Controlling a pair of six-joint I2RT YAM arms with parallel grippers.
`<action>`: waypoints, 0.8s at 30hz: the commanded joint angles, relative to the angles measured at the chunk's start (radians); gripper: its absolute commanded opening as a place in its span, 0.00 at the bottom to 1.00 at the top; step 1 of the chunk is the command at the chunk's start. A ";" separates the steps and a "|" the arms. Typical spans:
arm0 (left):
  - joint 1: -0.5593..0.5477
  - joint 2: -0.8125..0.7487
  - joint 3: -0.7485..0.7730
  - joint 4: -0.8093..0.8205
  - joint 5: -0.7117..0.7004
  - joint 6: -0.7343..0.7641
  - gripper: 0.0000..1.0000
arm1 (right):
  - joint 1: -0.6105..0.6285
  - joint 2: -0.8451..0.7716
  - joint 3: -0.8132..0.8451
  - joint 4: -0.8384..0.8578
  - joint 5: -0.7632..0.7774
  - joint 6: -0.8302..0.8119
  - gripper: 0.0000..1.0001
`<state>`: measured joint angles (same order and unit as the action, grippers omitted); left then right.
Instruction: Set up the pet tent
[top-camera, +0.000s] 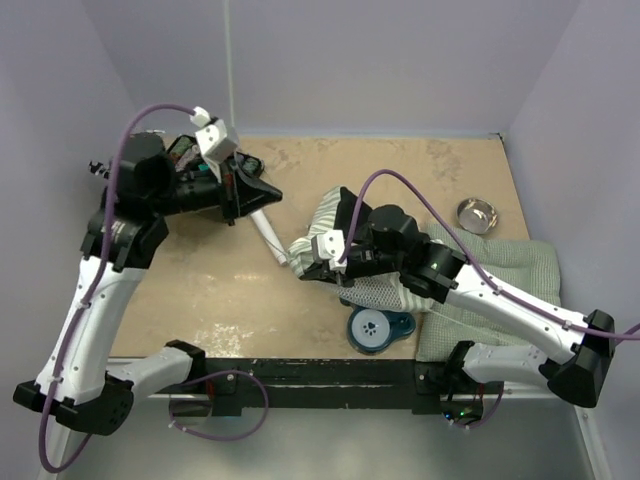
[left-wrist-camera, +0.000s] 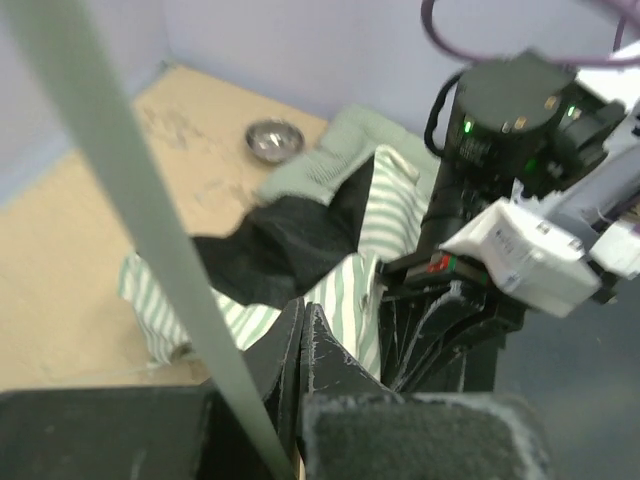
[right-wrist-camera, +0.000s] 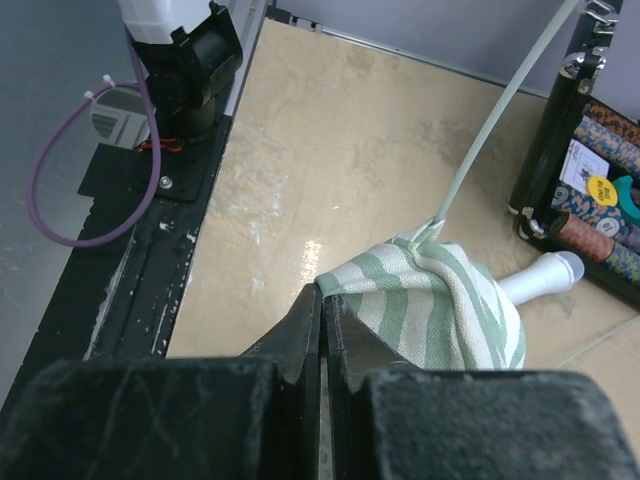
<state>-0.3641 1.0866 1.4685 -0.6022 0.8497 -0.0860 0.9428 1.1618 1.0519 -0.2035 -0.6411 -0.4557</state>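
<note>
The pet tent (top-camera: 322, 215) lies crumpled mid-table, green-and-white stripes with a black panel folded over it (left-wrist-camera: 290, 245). My right gripper (top-camera: 304, 271) is at its left corner, and in the right wrist view the jaws (right-wrist-camera: 322, 292) are shut on the edge of the striped fabric (right-wrist-camera: 440, 300). A thin pale pole (right-wrist-camera: 490, 120) rises out of that corner. In the left wrist view the same pole (left-wrist-camera: 130, 170) slants down to the seam of my shut left gripper (left-wrist-camera: 303, 312). That gripper (top-camera: 272, 193) hovers left of the tent. A thick white tube (top-camera: 268, 236) lies below it.
A steel bowl (top-camera: 478, 213) sits at the back right, beside a flat green cushion (top-camera: 505, 272). A teal bowl stand (top-camera: 378, 328) rests near the front rail (top-camera: 300, 375). A black case of coloured discs (right-wrist-camera: 600, 215) stands at the far left. Walls close in on three sides.
</note>
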 joint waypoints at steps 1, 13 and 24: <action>0.039 -0.013 0.215 -0.008 -0.061 0.032 0.00 | 0.005 -0.059 -0.019 0.012 -0.002 -0.006 0.00; 0.037 -0.283 0.118 0.438 -0.382 -0.096 0.53 | -0.048 -0.096 -0.043 0.024 -0.022 0.058 0.00; 0.037 -0.330 0.263 0.450 -0.528 -0.158 0.54 | -0.065 -0.085 -0.032 0.022 -0.022 0.063 0.00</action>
<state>-0.3321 0.7517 1.6356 -0.1658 0.3950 -0.2005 0.8822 1.0740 1.0000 -0.2100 -0.6460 -0.4114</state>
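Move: The left hand, shut on the pole, has the tent sleeve's mouth where the pole enters about 12 cm below it, some 4 cm back and 4 cm to its right. From that hand the white microphone lies about 15 cm ahead, 4 cm left and 38 cm down. The right hand pinches the cloth, with the mouth about 4 cm ahead, 5 cm left and level in height; the teal stand is some 15 cm to its right, 0 cm ahead, 26 cm below. Left hand rises some 23 cm, back and left, opening around the pole; right draws pinched cloth slightly right. ##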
